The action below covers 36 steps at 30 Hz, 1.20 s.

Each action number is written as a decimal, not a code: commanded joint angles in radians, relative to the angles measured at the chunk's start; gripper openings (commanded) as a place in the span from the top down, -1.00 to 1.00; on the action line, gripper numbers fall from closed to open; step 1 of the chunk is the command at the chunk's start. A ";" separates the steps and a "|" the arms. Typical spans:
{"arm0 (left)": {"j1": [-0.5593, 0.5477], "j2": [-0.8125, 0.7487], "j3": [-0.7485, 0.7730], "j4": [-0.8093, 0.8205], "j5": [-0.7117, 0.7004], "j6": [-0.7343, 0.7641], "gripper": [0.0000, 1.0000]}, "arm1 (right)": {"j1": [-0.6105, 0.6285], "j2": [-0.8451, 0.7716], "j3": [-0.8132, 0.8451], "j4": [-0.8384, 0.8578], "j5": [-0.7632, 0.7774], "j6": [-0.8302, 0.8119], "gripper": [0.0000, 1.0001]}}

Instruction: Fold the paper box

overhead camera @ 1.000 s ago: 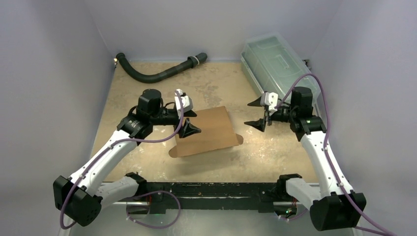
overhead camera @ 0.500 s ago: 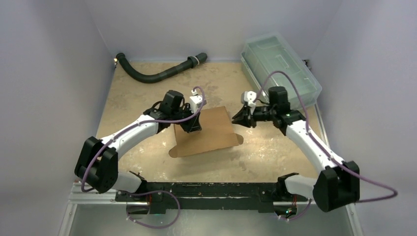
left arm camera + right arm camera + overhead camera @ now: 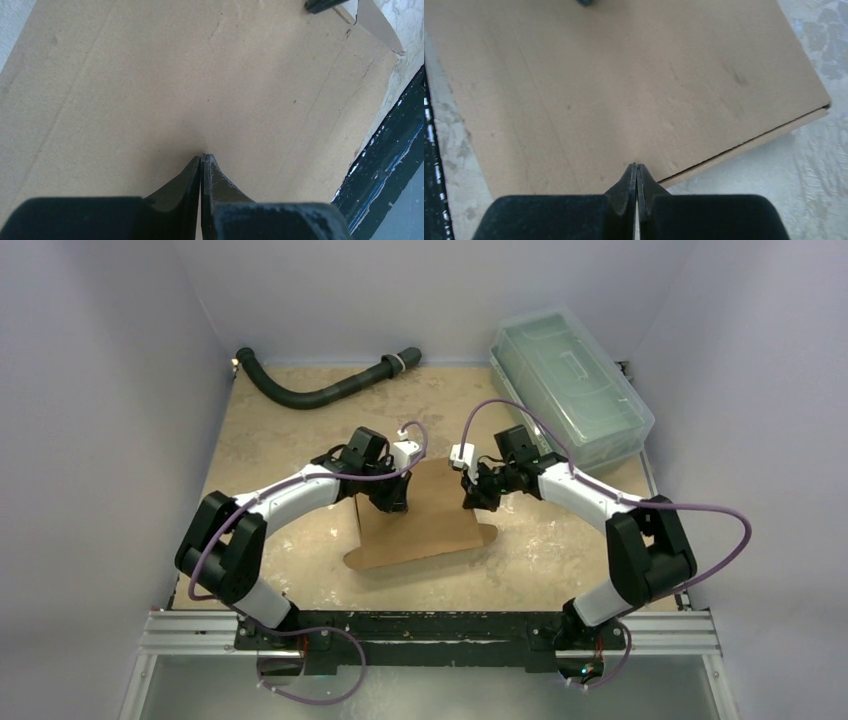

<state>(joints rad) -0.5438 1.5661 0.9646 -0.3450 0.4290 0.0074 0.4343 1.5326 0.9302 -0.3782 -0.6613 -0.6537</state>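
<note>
The paper box (image 3: 425, 525), plain brown cardboard with its lid panel up off the table, lies in the middle of the table. My left gripper (image 3: 392, 502) is shut, its tips resting on the box's top near the left side; in the left wrist view the closed tips (image 3: 201, 156) meet on the cardboard (image 3: 200, 75) with nothing between them. My right gripper (image 3: 468, 496) is shut too, its tips (image 3: 635, 165) pressed on the cardboard (image 3: 599, 75) near the right edge, where a seam between two layers (image 3: 749, 142) shows. Neither gripper holds anything.
A clear greenish plastic lidded bin (image 3: 570, 385) stands at the back right. A black hose (image 3: 320, 392) lies along the back left. The black rail (image 3: 430, 625) with the arm bases runs along the near edge. Grey walls close in both sides.
Both arms swung inward and came down onto the box. Both grippers went from open to shut. The box's near edge shifted slightly.
</note>
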 commanded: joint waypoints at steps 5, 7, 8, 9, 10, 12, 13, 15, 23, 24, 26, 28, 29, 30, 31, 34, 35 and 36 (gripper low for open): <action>-0.001 -0.010 0.038 -0.044 -0.072 0.000 0.85 | 0.005 -0.004 0.100 -0.091 0.055 -0.028 0.97; 0.002 -0.053 0.044 -0.028 -0.053 -0.027 0.80 | 0.001 -0.035 0.128 -0.157 -0.017 -0.083 0.89; 0.005 -0.083 0.044 -0.014 -0.044 -0.036 0.76 | -0.006 -0.053 0.139 -0.196 -0.059 -0.120 0.84; 0.009 -0.117 0.041 0.001 -0.035 -0.044 0.73 | -0.011 -0.070 0.146 -0.230 -0.103 -0.157 0.79; 0.017 -0.154 0.035 0.018 -0.029 -0.059 0.69 | -0.016 -0.087 0.149 -0.257 -0.132 -0.198 0.73; 0.037 -0.245 0.003 0.083 -0.030 -0.103 0.54 | -0.025 -0.127 0.145 -0.288 -0.180 -0.245 0.65; 0.051 -0.301 -0.029 0.128 -0.042 -0.143 0.45 | -0.028 -0.142 0.140 -0.300 -0.197 -0.262 0.61; 0.068 -0.419 -0.122 0.226 -0.095 -0.233 0.15 | -0.028 -0.163 0.128 -0.304 -0.219 -0.292 0.54; 0.081 -0.802 -0.506 0.365 -0.453 -0.647 -0.68 | -0.028 -0.191 0.057 -0.211 -0.225 -0.292 0.18; 0.081 -0.814 -0.517 0.382 -0.448 -0.675 -0.68 | -0.028 -0.189 0.056 -0.206 -0.230 -0.287 0.18; 0.082 -0.821 -0.528 0.356 -0.507 -0.704 -0.68 | -0.027 -0.185 0.055 -0.194 -0.230 -0.270 0.15; 0.085 -0.811 -0.553 0.363 -0.536 -0.724 -0.68 | -0.026 -0.184 0.050 -0.174 -0.218 -0.246 0.14; 0.087 -0.799 -0.566 0.373 -0.535 -0.734 -0.68 | -0.027 -0.184 0.047 -0.160 -0.205 -0.229 0.14; 0.087 -0.782 -0.572 0.374 -0.534 -0.743 -0.68 | -0.026 -0.184 0.044 -0.145 -0.195 -0.210 0.14; 0.087 -0.763 -0.574 0.366 -0.546 -0.751 -0.68 | -0.026 -0.183 0.042 -0.131 -0.186 -0.196 0.14; 0.087 -0.705 -0.578 0.355 -0.594 -0.772 -0.66 | -0.026 -0.175 0.038 -0.105 -0.161 -0.161 0.14; 0.087 -0.685 -0.582 0.364 -0.601 -0.778 -0.63 | -0.026 -0.173 0.037 -0.096 -0.154 -0.149 0.14; 0.087 -0.662 -0.585 0.382 -0.598 -0.780 -0.61 | -0.026 -0.171 0.036 -0.089 -0.147 -0.137 0.14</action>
<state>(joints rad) -0.4648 0.8452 0.3943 -0.0223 -0.1040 -0.7128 0.4091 1.3552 0.9726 -0.5369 -0.8371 -0.8555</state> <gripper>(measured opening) 0.824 0.427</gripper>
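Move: Both shut grippers are at the closed paper box lid. The box's left edge lies about 9 cm to the left hand's left, level fore and aft, 2 cm below; the lid's left front ear is some 10 cm back and 9 cm left. From the right hand, the lid's right front ear is about 5 cm back and 3 cm right, slightly lower. Left hand arcs 10 cm off the lid to the box's left edge, opening; right lifts 7 cm, part-opening. ##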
